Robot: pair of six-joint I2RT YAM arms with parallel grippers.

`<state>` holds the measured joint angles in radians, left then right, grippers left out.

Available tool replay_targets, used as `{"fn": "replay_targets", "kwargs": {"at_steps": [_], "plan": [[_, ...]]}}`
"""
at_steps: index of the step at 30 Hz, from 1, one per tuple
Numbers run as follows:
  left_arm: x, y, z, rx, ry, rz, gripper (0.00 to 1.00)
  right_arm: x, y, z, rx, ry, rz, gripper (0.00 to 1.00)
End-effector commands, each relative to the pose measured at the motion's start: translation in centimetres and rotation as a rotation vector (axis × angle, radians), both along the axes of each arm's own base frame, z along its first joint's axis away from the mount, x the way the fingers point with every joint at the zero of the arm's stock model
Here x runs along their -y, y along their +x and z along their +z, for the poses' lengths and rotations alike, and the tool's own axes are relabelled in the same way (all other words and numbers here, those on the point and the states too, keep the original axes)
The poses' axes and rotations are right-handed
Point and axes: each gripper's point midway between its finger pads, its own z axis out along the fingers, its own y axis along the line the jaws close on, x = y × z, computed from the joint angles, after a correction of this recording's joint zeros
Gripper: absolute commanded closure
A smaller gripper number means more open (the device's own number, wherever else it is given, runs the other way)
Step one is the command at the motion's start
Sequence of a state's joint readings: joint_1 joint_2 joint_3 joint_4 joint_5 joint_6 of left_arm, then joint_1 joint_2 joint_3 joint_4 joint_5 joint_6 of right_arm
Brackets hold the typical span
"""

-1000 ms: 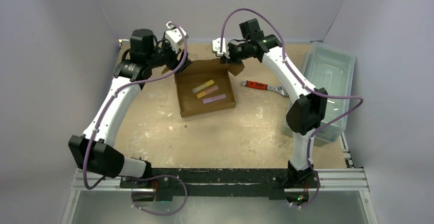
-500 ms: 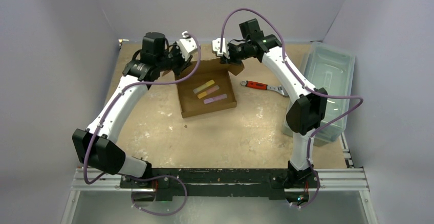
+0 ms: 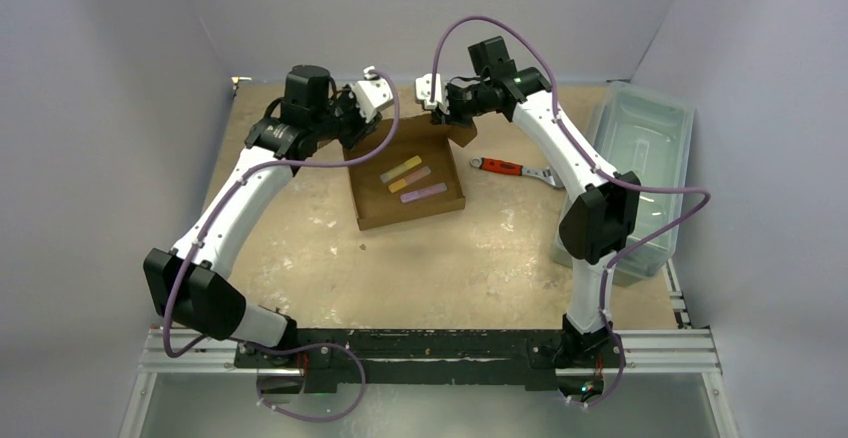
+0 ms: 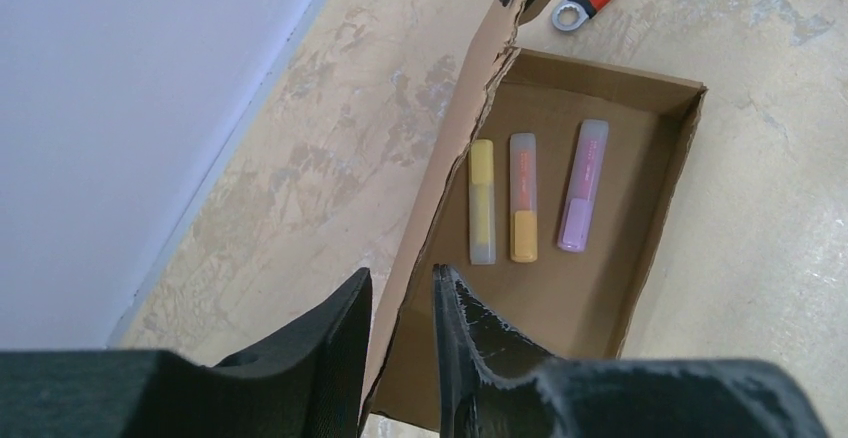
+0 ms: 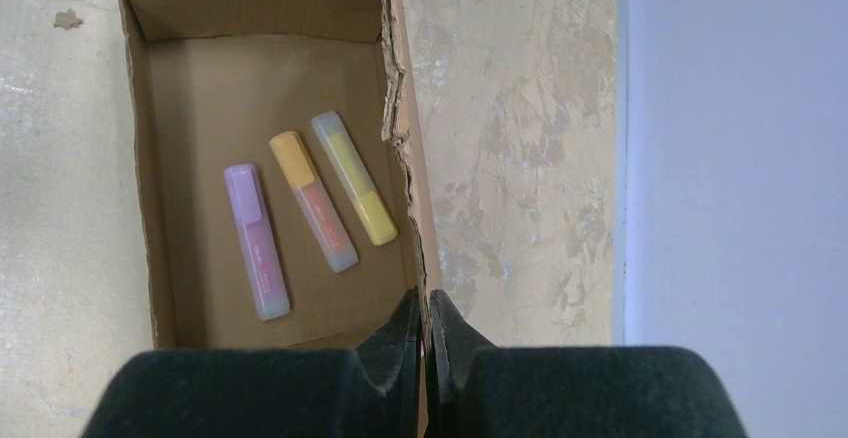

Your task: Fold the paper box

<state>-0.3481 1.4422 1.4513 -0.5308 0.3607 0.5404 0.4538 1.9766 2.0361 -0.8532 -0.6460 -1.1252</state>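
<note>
The brown paper box (image 3: 385, 210) lies open in the far middle of the table, with its rear lid flap (image 4: 450, 158) raised on edge. Yellow (image 4: 482, 203), orange (image 4: 523, 198) and purple (image 4: 582, 188) highlighters lie on its floor (image 5: 200, 108). My left gripper (image 3: 365, 133) is at the box's far left corner. In the left wrist view the left gripper (image 4: 400, 283) straddles the flap, open by a narrow gap. My right gripper (image 3: 455, 123) is at the far right corner. There the right gripper (image 5: 425, 303) is shut on the flap's torn edge (image 5: 405, 158).
A red-handled wrench (image 3: 510, 169) lies just right of the box, its ring end in the left wrist view (image 4: 570, 18). A translucent plastic bin (image 3: 640, 158) stands along the right edge. Grey walls close in behind and on both sides.
My left arm has dipped and turned a little at the box's far left corner, and its jaws have narrowed around the raised flap. The right arm has kept its grip in place.
</note>
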Motion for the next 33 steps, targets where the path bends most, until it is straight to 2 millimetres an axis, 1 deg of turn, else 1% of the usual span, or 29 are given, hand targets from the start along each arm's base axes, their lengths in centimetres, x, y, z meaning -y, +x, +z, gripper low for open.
{"fn": "replay_targets", "kwargs": {"at_steps": [1, 4, 8, 9, 10, 11, 12, 14, 16, 17, 18, 20, 22, 23, 24, 25, 29, 31, 33], "plan": [[0.0, 0.9, 0.7, 0.042, 0.014, -0.003, 0.72, -0.3, -1.1, 2.1, 0.015, 0.040, 0.023, 0.93], [0.1, 1.1, 0.4, 0.037, 0.017, -0.007, 0.79, -0.3, -1.1, 2.1, 0.015, 0.040, 0.023, 0.93], [0.3, 1.1, 0.0, 0.029, 0.018, -0.011, 1.00, -0.4, -1.2, 2.2, 0.011, 0.048, 0.026, 0.91], [0.3, 1.1, 0.0, 0.028, 0.018, -0.012, 1.00, -0.6, -1.3, 2.4, 0.005, 0.063, 0.030, 0.88], [0.2, 1.1, 0.0, 0.028, 0.018, -0.007, 1.00, -0.8, -1.3, 2.7, -0.002, 0.080, 0.027, 0.83], [0.1, 1.0, 0.0, 0.026, 0.018, -0.003, 1.00, -1.0, -1.3, 3.2, -0.015, 0.097, 0.016, 0.75], [0.0, 1.0, 0.0, 0.024, 0.017, 0.001, 1.00, -1.1, -1.4, 3.7, -0.039, 0.120, -0.006, 0.63], [-0.1, 0.9, -0.2, 0.021, 0.015, 0.009, 1.00, -1.2, -1.5, 5.0, -0.069, 0.171, -0.041, 0.44], [-0.2, 0.8, -0.4, 0.015, 0.014, 0.017, 1.00, -0.9, -1.9, 6.4, -0.106, 0.227, -0.067, 0.31], [-0.2, 0.7, -0.5, 0.012, 0.013, 0.020, 1.00, -0.6, -2.1, 7.5, -0.117, 0.261, -0.073, 0.27], [-0.2, 0.7, -0.5, 0.010, 0.010, 0.024, 1.00, 0.1, -2.3, 8.2, -0.140, 0.293, -0.084, 0.26], [-0.3, 0.6, -0.5, 0.003, 0.007, 0.031, 1.00, 1.8, -2.6, 10.0, -0.196, 0.376, -0.099, 0.26], [-0.4, 0.6, -0.5, 0.000, 0.005, 0.036, 1.00, 3.8, -2.4, 11.6, -0.248, 0.464, -0.117, 0.27], [-0.4, 0.5, -0.5, -0.001, 0.003, 0.040, 1.00, 5.1, -1.9, 11.6, -0.283, 0.497, -0.151, 0.27], [-0.5, 0.5, -0.6, -0.004, 0.003, 0.046, 1.00, 5.6, -1.6, 11.9, -0.288, 0.514, -0.169, 0.27], [-0.5, 0.5, -0.6, -0.005, 0.001, 0.051, 1.00, 6.6, -1.0, 11.2, -0.298, 0.517, -0.209, 0.27], [-0.8, 0.5, -0.2, -0.008, -0.018, 0.071, 1.00, 8.9, 1.1, 8.7, -0.356, 0.568, -0.327, 0.27], [-0.8, 0.6, 0.1, -0.010, -0.034, 0.079, 1.00, 10.0, 2.2, 7.5, -0.385, 0.608, -0.378, 0.26], [-0.8, 0.6, 0.4, -0.014, -0.051, 0.079, 1.00, 10.4, 3.3, 5.7, -0.395, 0.628, -0.405, 0.24]]}}
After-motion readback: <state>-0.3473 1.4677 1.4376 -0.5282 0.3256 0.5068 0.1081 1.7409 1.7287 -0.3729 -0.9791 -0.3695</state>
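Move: The left hand's part-open fingers straddle the upper edge of the paper box's raised lid near its left end, the edge lying about 1 cm below the hand point. From this hand the yellow highlighter is some 9 cm right and 3 cm back, the orange one 11 cm right and 6 cm back, both about 22 cm down. The right hand still pinches the lid's right end; the lid's right side flap hangs about 5 cm right, 2 cm back and 3 cm below it, and the wrench lies some 20 cm right, 9 cm back and 22 cm down. The left hand sinks barely 2 cm onto the lid's upper edge and shuts its fingers there, pinching the cardboard near the left end and keeping that hold. Only then does the right hand open wide, let go of the lid's right end and draw away about 11 cm to the right and up, rising some 9 cm before dipping slightly at the end, while its wrist turns roughly 40 degrees so the fingers come up towards level and swing clockwise. ##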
